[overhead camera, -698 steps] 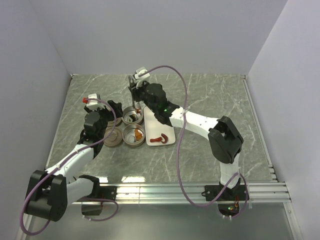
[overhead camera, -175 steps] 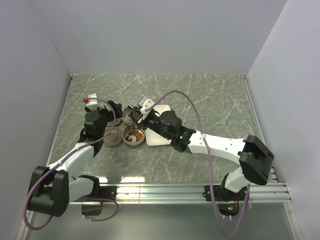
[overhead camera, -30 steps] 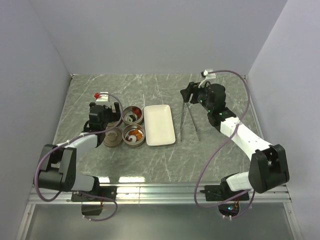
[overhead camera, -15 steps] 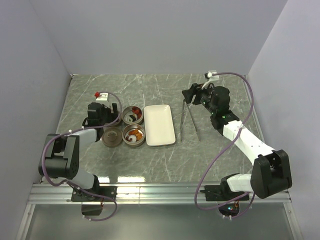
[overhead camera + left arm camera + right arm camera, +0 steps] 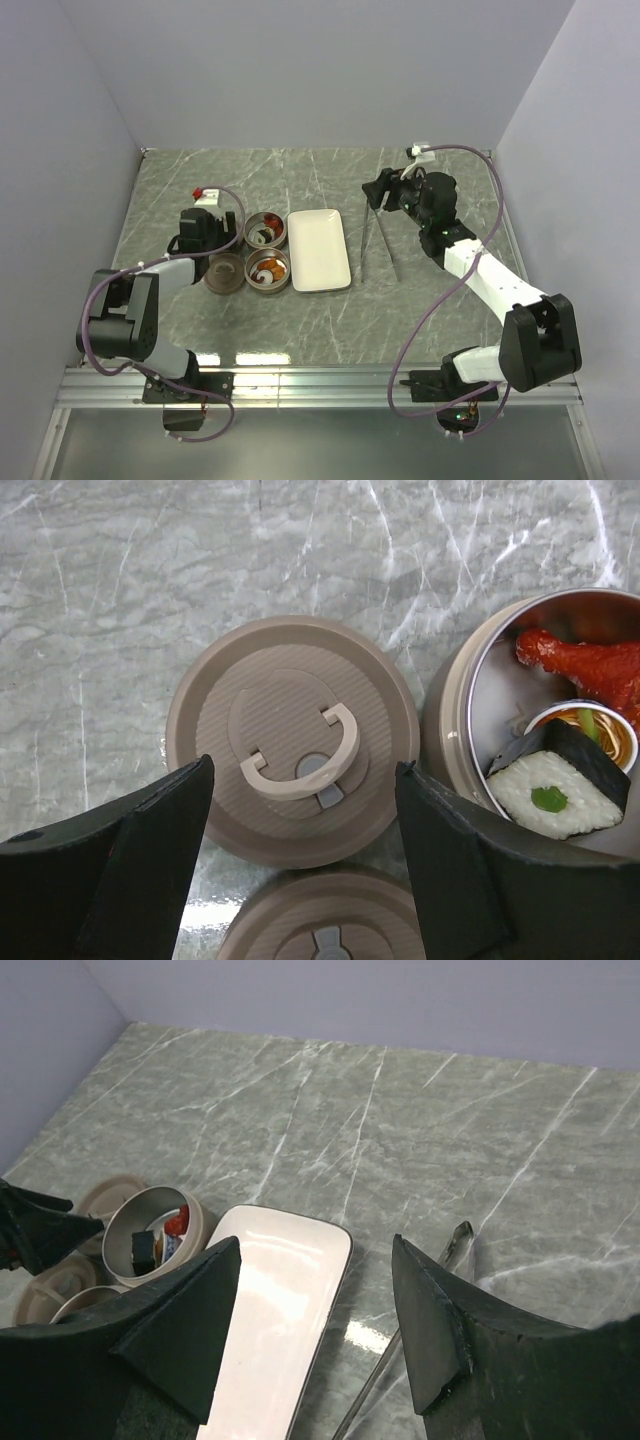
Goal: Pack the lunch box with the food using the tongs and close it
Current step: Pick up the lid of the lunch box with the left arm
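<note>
The lunch box is two round tins with food in them, the far tin [image 5: 265, 229] and the near tin [image 5: 268, 270]. Its two flat lids lie to their left. My left gripper [image 5: 303, 780] hangs open over the far lid [image 5: 292, 738], a finger on either side of it and the ring handle [image 5: 300, 755] between them. The near lid [image 5: 224, 272] lies just below. In the far tin [image 5: 455, 715] I see a red piece [image 5: 590, 660] and a white square with a dark wrap [image 5: 555, 785]. The tongs [image 5: 375, 240] lie flat right of the tray. My right gripper [image 5: 378, 192] is open and empty above their far end.
A white rectangular tray [image 5: 318, 250], bare, lies between the tins and the tongs. In the right wrist view the tray [image 5: 270, 1330] and one tong arm [image 5: 440, 1270] show between the fingers. Side walls close in the marble table [image 5: 300, 330] at left, right and back.
My left gripper has come a little nearer, down over the far lid, and its jaws have narrowed. The right gripper has moved well to the right, above the tongs.
</note>
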You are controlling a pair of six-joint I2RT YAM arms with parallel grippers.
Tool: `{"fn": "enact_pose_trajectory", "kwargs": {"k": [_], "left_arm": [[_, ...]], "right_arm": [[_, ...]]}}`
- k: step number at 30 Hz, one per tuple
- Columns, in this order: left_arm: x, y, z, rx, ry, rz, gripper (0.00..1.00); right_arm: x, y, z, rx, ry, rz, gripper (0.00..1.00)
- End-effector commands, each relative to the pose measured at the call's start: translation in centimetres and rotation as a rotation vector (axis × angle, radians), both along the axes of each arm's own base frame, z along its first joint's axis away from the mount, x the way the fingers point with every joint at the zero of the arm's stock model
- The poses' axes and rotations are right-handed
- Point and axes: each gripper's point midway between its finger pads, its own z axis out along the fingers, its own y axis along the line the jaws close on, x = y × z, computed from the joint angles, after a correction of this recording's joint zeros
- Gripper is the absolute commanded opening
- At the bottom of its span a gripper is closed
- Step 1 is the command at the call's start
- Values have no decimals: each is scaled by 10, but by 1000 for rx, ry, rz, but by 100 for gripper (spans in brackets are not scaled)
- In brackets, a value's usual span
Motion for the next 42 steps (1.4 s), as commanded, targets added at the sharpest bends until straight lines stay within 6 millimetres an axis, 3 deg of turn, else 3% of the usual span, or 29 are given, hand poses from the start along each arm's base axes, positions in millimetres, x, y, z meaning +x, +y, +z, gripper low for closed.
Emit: {"fn": "enact_pose_trajectory", "kwargs": {"k": [1,15,21,31,37,42], "left_arm": [[11,-1,11,10,-18,16,79],[17,5,-8,48,49,45,66],[21,13,-5,70,38,88,46],[26,21,-3,98,26,133,28],[29,20,-4,102,36,131,11],[28,29,7,119,2,185,2]], "right_arm": [[7,3,27,30,-59,12,69],[8,4,26,27,-53,17,69],[8,5,25,27,-53,20,69],[8,6,23,24,-50,26,69],[10,6,22,23,-46,28,68],[11,9,20,22,-41,37,68]]}}
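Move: The far lid lies almost under my left hand, about 1 cm ahead, centred sideways and some 5 cm below, its handle folded down between my open fingers. The far food box stands about 10 cm to the lid's right and 1 cm farther out; the near lid is about 10 cm straight behind the far one, and the near box is beside it, some 8 cm back and 10 cm right of my hand. From my right hand the far lid is roughly 37 cm left, level ahead and 24 cm down. I dip my left hand about 2 cm towards the far lid, then shift it some 2.5 cm left, creeping slightly forward, while I close the wide-open fingers almost shut and pinch the left part of the handle. As I close, I turn the wrist a little counter-clockwise and roll its left side up, each under 10 degrees. ##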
